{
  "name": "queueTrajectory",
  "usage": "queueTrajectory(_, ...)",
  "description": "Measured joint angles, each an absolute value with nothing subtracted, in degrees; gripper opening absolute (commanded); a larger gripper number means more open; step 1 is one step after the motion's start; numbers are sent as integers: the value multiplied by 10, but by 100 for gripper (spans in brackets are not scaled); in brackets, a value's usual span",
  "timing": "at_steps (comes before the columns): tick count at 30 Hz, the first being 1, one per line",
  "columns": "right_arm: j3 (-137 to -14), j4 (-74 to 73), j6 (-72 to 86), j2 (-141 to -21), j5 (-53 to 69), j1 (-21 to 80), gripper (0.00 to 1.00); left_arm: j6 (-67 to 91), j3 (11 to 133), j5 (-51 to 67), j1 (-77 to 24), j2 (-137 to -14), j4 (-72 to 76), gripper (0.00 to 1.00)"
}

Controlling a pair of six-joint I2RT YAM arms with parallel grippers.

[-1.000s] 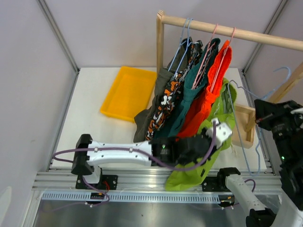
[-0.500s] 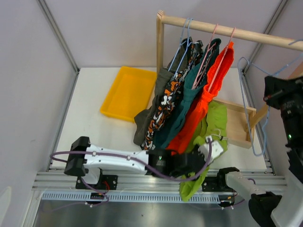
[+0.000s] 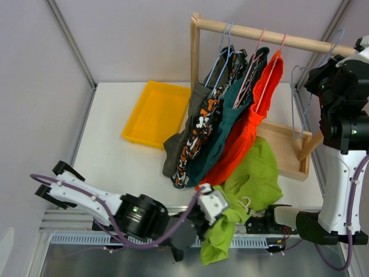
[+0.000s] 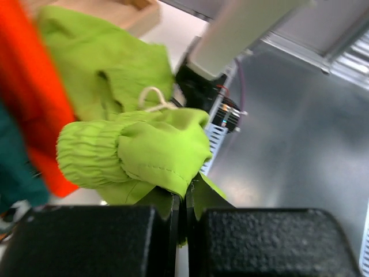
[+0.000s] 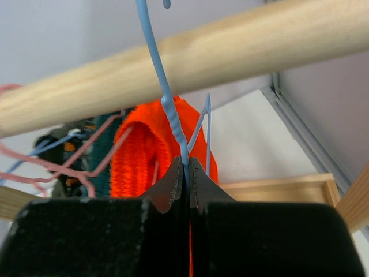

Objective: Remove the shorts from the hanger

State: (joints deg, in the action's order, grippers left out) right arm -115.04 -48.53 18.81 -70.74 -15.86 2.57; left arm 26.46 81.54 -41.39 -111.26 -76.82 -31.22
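Observation:
My left gripper [image 3: 210, 203] is shut on a fold of the lime green shorts [image 3: 253, 173] at the table's near edge. These shorts hang crumpled from the gripper, off any hanger. In the left wrist view the green cloth [image 4: 144, 144] bunches just ahead of my gripper [image 4: 184, 199]. My right gripper [image 3: 323, 75] is raised at the right end of the wooden rod [image 3: 277, 37] and is shut on a bare blue hanger [image 5: 167, 104]. The orange-red [image 3: 248, 127], teal [image 3: 222, 133], camouflage [image 3: 199, 127] and olive-grey [image 3: 181, 135] shorts hang from the rod.
A yellow tray [image 3: 155, 112] lies at the back left of the table. The rack's wooden base frame [image 3: 288, 150] sits at the right, under the rod. The rack's upright post [image 3: 195, 52] stands behind the hanging shorts.
My left arm has drawn back to the near edge, pulling the green shorts off the blue hanger. My right gripper has risen with the empty hanger towards the rod.

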Motion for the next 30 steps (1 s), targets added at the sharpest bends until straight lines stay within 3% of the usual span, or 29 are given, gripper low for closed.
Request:
queueTrajectory(9,-1011,-435,195,-647,-106,-36,0,264,846,-552,-1098,-646,-459,0)
queueTrajectory(10,-1002,-432,196,-637,-102,-37,4,254,851,-561,-1091,-634,-463,0)
queueTrajectory(11,-994,-428,197,-630,-99,-39,35,242,853,-568,-1078,-621,-463,0)
queueTrajectory(12,-986,-424,203,-621,-95,-40,60,227,854,-568,-1060,-606,-462,0)
queueTrajectory(14,-971,-426,206,-604,-88,-43,99,194,857,-568,-1023,-582,-454,0)
queueTrajectory(23,-897,-453,208,-531,-59,-43,99,23,949,-535,-818,-577,-411,0)
queueTrajectory(30,-822,-465,218,-451,-31,-44,99,-60,1061,-444,-565,-630,-403,0)
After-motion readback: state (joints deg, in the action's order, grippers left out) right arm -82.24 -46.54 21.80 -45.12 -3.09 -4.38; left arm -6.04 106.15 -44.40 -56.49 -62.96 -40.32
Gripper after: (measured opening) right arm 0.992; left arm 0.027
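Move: The left hand, with the green shorts already pinched, has the yellow bin about 50 cm ahead, 25 cm to its left and 30 cm below. On the way hang the patterned shorts, some 30 cm ahead, 3 cm left, slightly lower. The right hand holds the emptied blue hanger just behind the wooden rod, which is about 6 cm ahead and 8 cm above; the orange shorts hang 15 cm left of this hand, level fore-and-aft and 24 cm lower. Sweeping forward, left and up at a steady pace, the left hand carries the still-pinched green shorts nearly 45 cm towards the yellow bin, turning roughly 50 degrees counter-clockwise and tipping its fingers upward. The right hand first lowers the blue hanger about 4 cm onto the rod, opens wide to let go of the wire, then backs away and farther down. ##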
